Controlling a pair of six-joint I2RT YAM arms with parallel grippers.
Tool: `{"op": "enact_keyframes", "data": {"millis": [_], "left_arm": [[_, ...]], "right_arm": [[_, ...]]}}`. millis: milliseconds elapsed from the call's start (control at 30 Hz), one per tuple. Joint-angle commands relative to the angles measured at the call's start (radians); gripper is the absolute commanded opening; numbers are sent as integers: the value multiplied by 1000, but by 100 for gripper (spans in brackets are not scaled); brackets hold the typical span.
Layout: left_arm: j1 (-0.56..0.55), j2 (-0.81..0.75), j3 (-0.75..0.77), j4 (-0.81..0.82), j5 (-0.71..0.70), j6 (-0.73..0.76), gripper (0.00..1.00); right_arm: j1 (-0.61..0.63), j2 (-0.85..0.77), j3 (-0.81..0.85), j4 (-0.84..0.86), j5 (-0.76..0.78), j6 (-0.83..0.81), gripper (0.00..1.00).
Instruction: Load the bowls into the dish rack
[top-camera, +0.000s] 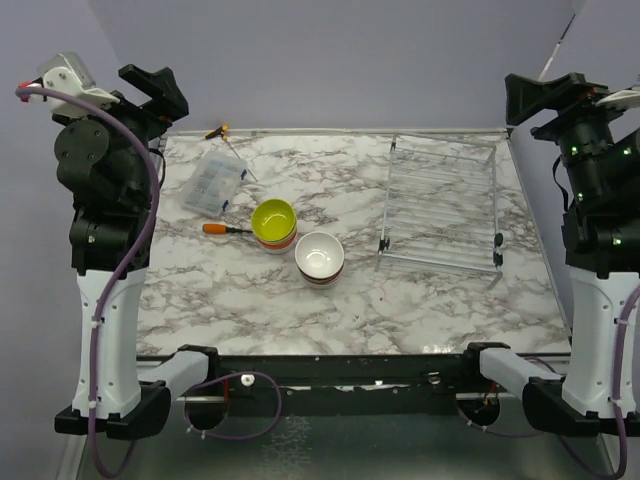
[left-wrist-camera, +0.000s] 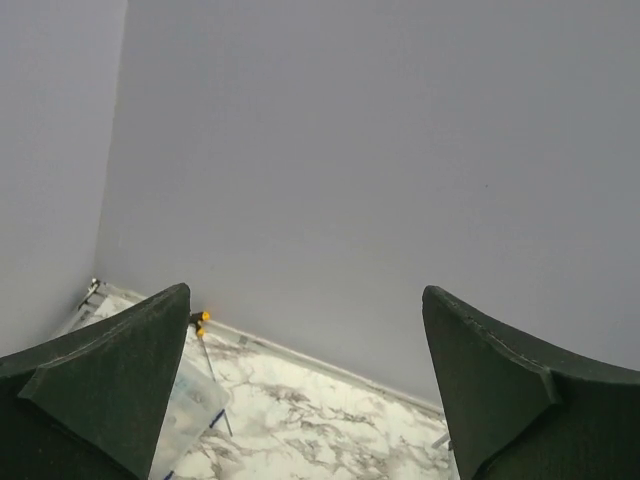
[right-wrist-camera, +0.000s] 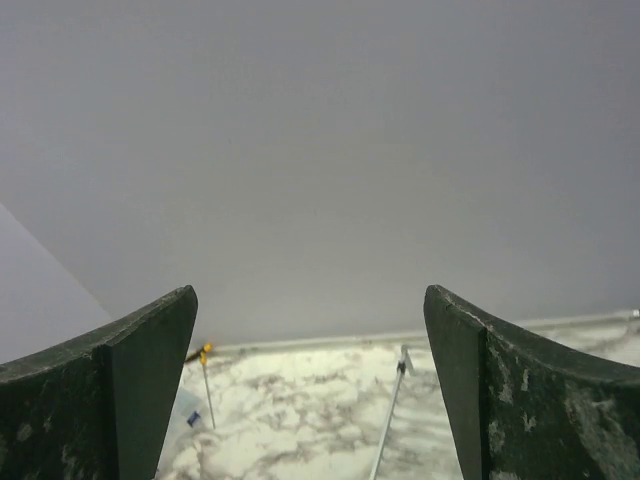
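Two stacks of bowls sit mid-table in the top view: a lime green bowl (top-camera: 273, 221) tops the left stack, a white bowl (top-camera: 319, 256) tops the right one, with darker rims showing beneath each. The silver wire dish rack (top-camera: 440, 205) stands to their right and holds nothing. My left gripper (top-camera: 155, 90) is raised high at the far left, open and holding nothing. My right gripper (top-camera: 530, 98) is raised at the far right, also open with nothing in it. Both wrist views face the back wall; a rack bar (right-wrist-camera: 387, 425) shows in the right one.
A clear plastic compartment box (top-camera: 213, 184) lies at the back left, with an orange-handled screwdriver (top-camera: 222, 229) just in front of it and a yellow-tipped tool (top-camera: 219, 131) by the back wall. Grey walls close in the table's back and sides.
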Motion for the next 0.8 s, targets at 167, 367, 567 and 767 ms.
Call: {"op": "enact_keyframes", "data": {"millis": [167,367,567,767], "left_arm": [[-3,126,-96,2,360,-96,99],[-3,211,-242,16,606,-189,99],[4,216,-545,-18,648,-408,99],[1,151,-752,-18,618,-429,93]], "right_arm": [[-6,-25,-230,-47,-181,97,100],[-5,-114,-483,70,-287,178,100],[-5,-31,-540,-70,-450,212,100],[-4,33,-644,-115,-562,270,100]]}}
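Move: The green bowl's stack is about 13 cm ahead of the left hand, 15 cm to its right and 48 cm below. From that same hand, the white bowl's stack lies roughly 6 cm ahead and 27 cm right, the screwdriver 15 cm ahead and 3 cm right. From the right hand, the white bowl's stack is some 6 cm ahead, 34 cm left and 50 cm down; the dish rack's middle sits about 22 cm ahead and 3 cm left. Both open hands head down towards the bowls, touching nothing. The left swoops some 38 cm down and 12 cm right towards the green bowl, first reaching forward, then easing back a little, as its fingers tip steeply down and swing right. The right drops about 26 cm and drifts left, its fingers tipping down and turning counter-clockwise towards the bowls. ##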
